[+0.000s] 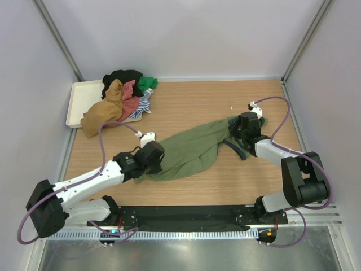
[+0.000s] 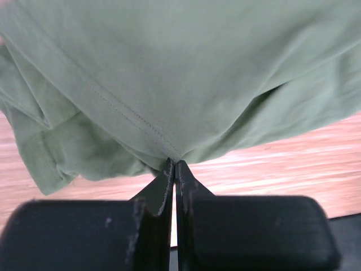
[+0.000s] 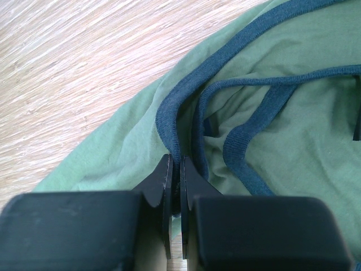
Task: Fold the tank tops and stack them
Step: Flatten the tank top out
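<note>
An olive green tank top (image 1: 192, 148) with navy trim lies stretched diagonally across the wooden table between my two arms. My left gripper (image 1: 148, 164) is at its lower left end, shut on the hem; in the left wrist view the green cloth (image 2: 169, 73) bunches into the tips of the left gripper (image 2: 174, 165). At the upper right end, my right gripper (image 1: 241, 127) is shut on the navy trim (image 3: 169, 121), which runs down between the tips of the right gripper (image 3: 176, 164). More tank tops (image 1: 121, 99) in mustard, red, black, green and stripes lie heaped at the back left.
The heap rests partly on a cream tray (image 1: 75, 107) at the back left corner, with the mustard top (image 1: 100, 116) spilling onto the table. White walls close in the left, back and right sides. A black rail (image 1: 186, 214) runs along the near edge.
</note>
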You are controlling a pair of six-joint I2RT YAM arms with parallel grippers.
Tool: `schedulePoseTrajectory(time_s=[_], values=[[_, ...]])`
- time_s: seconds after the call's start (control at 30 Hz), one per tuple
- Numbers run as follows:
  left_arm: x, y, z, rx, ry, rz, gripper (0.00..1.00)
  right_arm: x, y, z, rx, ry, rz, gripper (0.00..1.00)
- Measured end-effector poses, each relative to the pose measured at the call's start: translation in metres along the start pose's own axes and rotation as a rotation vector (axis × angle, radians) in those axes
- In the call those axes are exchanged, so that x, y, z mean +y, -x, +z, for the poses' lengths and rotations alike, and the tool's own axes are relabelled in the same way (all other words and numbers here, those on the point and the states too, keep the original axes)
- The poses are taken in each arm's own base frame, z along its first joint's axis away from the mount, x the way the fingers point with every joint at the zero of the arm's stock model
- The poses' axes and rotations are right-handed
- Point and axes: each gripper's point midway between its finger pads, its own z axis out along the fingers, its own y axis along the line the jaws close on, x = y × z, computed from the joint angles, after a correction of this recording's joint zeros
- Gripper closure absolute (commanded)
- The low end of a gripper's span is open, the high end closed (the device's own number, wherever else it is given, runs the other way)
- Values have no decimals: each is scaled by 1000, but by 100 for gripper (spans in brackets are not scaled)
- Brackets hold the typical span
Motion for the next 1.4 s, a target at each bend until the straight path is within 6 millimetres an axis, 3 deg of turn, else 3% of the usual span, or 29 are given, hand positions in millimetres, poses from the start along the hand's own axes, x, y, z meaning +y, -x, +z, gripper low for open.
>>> schedulePoseTrajectory(time_s=[0.1, 0.2, 0.33, 0.53, 0.63, 0.67, 0.73, 0.83, 1.03, 1.23, 1.4], values=[[-6, 30, -12, -50, -32, -40, 100, 0, 0, 0, 1, 1, 2, 99], [8, 59, -9, -70, -25, -109, 100, 1, 0, 0, 2, 3, 2, 99], [39, 71, 14, -16, 50, -162, 100, 1, -1, 0, 3, 4, 2, 99], [54, 79, 57, 98, 80, -182, 100, 2, -1, 0, 6, 10, 3, 99], [55, 85, 67, 107, 74, -181, 86, 2, -1, 0, 7, 11, 3, 99], [54, 86, 67, 103, 68, -179, 74, 2, -1, 0, 7, 11, 3, 99], [50, 91, 64, 85, 48, -178, 58, 2, -1, 0, 7, 11, 3, 99], [45, 99, 53, 40, 8, -186, 53, 2, -1, 0, 7, 13, 4, 99], [40, 89, 29, 3, -79, -195, 54, 3, -1, 0, 7, 16, 7, 99], [49, 53, 33, 74, -73, -208, 52, 4, -1, 0, 7, 20, 10, 99], [53, 36, 37, 120, -68, -210, 53, 3, -3, 1, 13, 17, 10, 99]])
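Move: The green tank top's pinched hem, held by the left hand just off the table, is bound for a spot about 11 cm ahead, 5 cm to the left and 4 cm lower; its loose lower hem layer lies some 9 cm to the hand's left and 3 cm back. The striped cloth sits roughly 31 cm ahead and 6 cm left. That spot is about 38 cm left of the right hand, 9 cm back and 5 cm down. The green hem, already pinched, is swung up and forward by the left hand, then left and down, about 11 cm out. There the fingers open and let go. Wide open, the left hand hops up a little, draws back some 6 cm and sinks over the hem again. The right hand keeps its pinch on the navy-edged end, holding still. ##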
